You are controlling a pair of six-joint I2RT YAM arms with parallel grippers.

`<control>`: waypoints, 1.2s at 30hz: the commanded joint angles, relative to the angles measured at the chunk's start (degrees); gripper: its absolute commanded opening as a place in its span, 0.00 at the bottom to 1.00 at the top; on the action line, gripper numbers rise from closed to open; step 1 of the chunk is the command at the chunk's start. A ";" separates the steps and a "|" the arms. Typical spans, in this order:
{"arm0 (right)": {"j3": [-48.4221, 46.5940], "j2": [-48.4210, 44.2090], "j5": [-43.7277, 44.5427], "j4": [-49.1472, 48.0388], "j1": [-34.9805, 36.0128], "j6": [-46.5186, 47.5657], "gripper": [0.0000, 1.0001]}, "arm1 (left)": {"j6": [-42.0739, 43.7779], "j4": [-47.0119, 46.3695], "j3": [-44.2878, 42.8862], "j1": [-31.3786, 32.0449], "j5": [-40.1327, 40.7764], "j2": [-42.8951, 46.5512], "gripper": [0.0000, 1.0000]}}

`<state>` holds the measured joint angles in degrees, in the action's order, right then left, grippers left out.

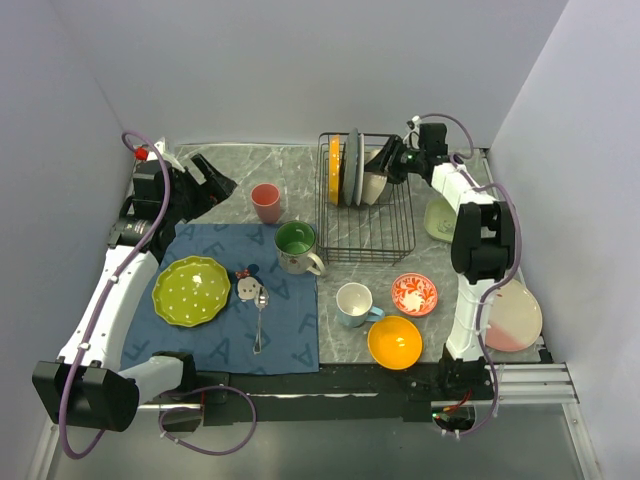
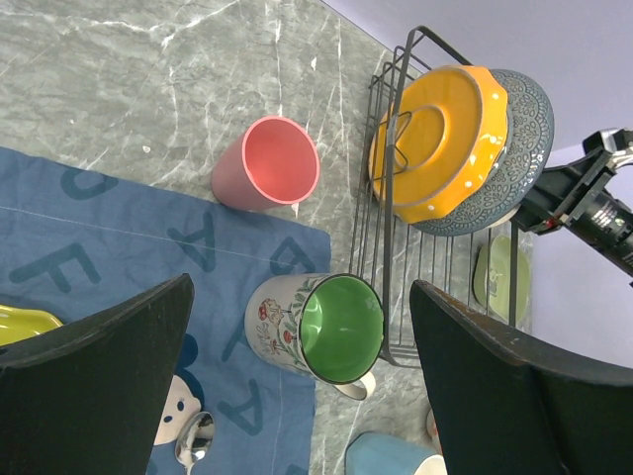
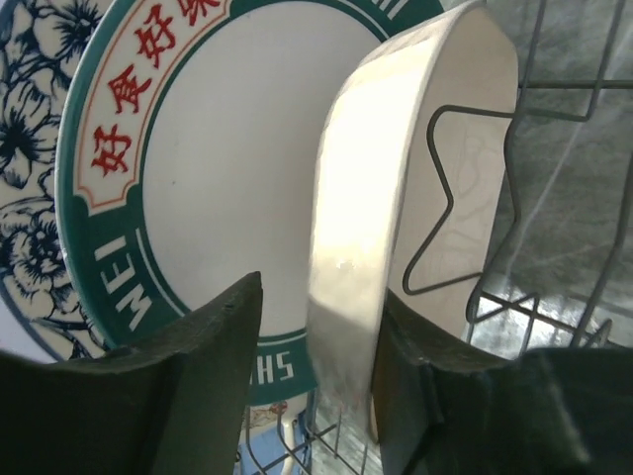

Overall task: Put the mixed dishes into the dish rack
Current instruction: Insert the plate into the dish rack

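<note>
The black wire dish rack (image 1: 385,240) holds an orange plate (image 1: 334,170), a grey plate (image 1: 352,160) and a cream bowl (image 3: 366,218) standing on edge. My right gripper (image 3: 322,292) straddles that bowl's rim, open, with a gap on its left side. A teal-banded plate (image 3: 227,168) stands just behind. My left gripper (image 2: 302,287) hangs open and empty to the left of the green-lined mug (image 2: 336,327) and the pink cup (image 2: 277,163). Loose on the table are a lime plate (image 1: 191,290), a light blue mug (image 1: 354,304), a red-patterned dish (image 1: 414,293), an orange bowl (image 1: 394,341) and a pink plate (image 1: 512,318).
A blue cloth mat (image 1: 215,345) carries a spoon (image 1: 260,315) and a small figure-shaped piece (image 1: 247,287). A pale green dish (image 1: 438,218) lies right of the rack, beside my right arm. Walls close in on the left, back and right.
</note>
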<state>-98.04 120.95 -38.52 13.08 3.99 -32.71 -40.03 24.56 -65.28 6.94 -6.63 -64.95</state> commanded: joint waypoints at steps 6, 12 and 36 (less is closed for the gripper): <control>-0.23 -9.76 5.38 1.51 0.14 1.60 0.56 | 0.48 -0.91 -1.26 -0.26 0.66 2.11 0.97; -0.84 -10.03 2.14 1.25 -0.12 1.33 0.44 | 0.48 -0.83 -1.26 -0.35 0.57 2.02 0.97; -1.36 -3.44 15.93 6.51 1.46 11.08 0.27 | 0.22 -1.00 -1.87 -0.26 0.39 1.32 0.97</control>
<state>-98.24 114.80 -29.63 17.69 5.06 -26.41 -39.86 24.73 -65.28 6.94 -6.17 -64.49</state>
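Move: The right hand's open fingers already straddle the near upper rim of the cream plate standing in the dish rack; its middle lies about 3 cm ahead, 1 cm left and 3 cm below. The green-rimmed plate stands some 4 cm to the hand's left, the blue-flowered plate about 6 cm and the orange plate about 10 cm, all roughly 2 cm ahead. From the left hand, the cream plate lies about 35 cm right, 18 cm ahead and 16 cm lower. Rising about 5 cm along the cream plate with its fingers around the near edge, the right hand drifts slightly right, then sinks back some 2 cm while the fingers close and pinch the plate's upper rim. The wrist tilts roughly 10 degrees, its left side dipping. ##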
